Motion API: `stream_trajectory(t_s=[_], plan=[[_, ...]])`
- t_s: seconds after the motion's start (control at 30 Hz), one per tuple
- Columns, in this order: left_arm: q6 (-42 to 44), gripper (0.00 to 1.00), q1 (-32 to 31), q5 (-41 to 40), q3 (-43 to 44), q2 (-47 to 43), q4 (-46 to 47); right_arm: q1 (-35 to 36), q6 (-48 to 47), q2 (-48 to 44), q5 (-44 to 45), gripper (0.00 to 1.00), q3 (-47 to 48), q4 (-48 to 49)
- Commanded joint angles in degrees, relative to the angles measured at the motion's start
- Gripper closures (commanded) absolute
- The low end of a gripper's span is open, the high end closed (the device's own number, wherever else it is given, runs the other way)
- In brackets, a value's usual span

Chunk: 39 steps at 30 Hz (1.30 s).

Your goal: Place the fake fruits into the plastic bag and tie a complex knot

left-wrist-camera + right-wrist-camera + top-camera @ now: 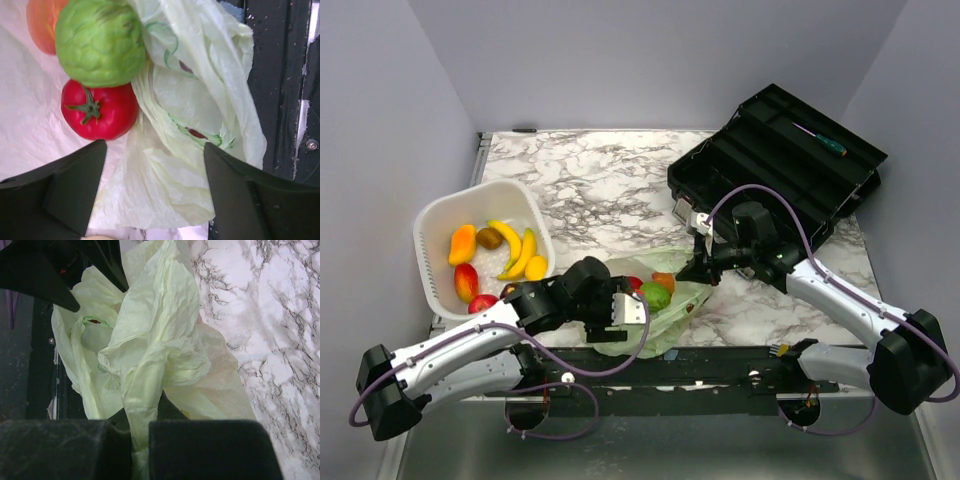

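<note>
The pale green plastic bag [672,312] lies open at the table's near edge. Inside it are a green round fruit [100,42], a red fruit with a green stalk [100,111] and an orange one [41,22]. My left gripper [623,310] hovers over the bag's near-left side. Its fingers [67,187] stand wide apart above crumpled bag plastic [195,125], open and clamping nothing. My right gripper [706,268] is shut on a bunched strip of the bag [142,420] at its right edge. More fake fruits, bananas [513,248] and a red apple [466,282], lie in a white basket. No knot shows.
The white basket [438,222] stands at the left. A black open toolbox [780,165] with a screwdriver [822,141] sits at the back right. A dark rail [720,360] runs along the table's near edge, just under the bag.
</note>
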Motion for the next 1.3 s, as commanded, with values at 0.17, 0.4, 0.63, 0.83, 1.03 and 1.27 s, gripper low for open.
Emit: stream_trajectory(t_s=[0.17,0.4,0.63,0.83,1.03,1.27], plan=[[-6.9,0.45,4.5,10.0,5.0,8.3,-2.1,0.6,-1.1,-1.4,1.9,0.99,-0.6,-0.4],[-11.7,0.47,3.9,4.9,4.1,16.0,1.9,0.7,-1.1,-2.7,2.7,0.99,-1.4,-0.9],[-14.5,0.47,3.2,1.9,4.7,22.9,4.8,0.6,-1.2,-2.6,3.3,0.99,-1.3,-1.0],[-14.2,0.82,4.8,2.6,7.5,20.9,0.4,0.6,0.2,-2.4,4.5,0.99,-1.0,-1.0],[-15.5,1.00,14.1,3.4,17.7,10.1,-7.9,0.5,5.4,-3.1,9.5,0.99,0.7,1.1],[-11.8,1.00,25.9,1.9,23.7,-2.0,3.0,0.2,13.9,-5.8,21.9,0.99,7.9,5.8]])
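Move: The bag's near-left rim, which my open left hand goes for, lies nearly under it: about 6 cm below, 1 cm ahead and 1 cm to the right. Inside the bag, the tomato is some 6 cm ahead and 6 cm to the right, the green fruit about 4 cm ahead and 11 cm right, both roughly 8 cm down. From my right hand, which keeps hold of the opposite rim, the near-left rim is about 19 cm left, 10 cm back and 10 cm lower. I sink my left hand about 6 cm onto the bag's near-left rim, fingers half closing and wrist turning some 20 degrees, and pinch the film shut between the fingertips. Then I pull it quickly up about 18 cm and 8 cm forward, twisting counter-clockwise. My right hand keeps its grip on the other rim and at the end eases about 3 cm forward and a little up. ##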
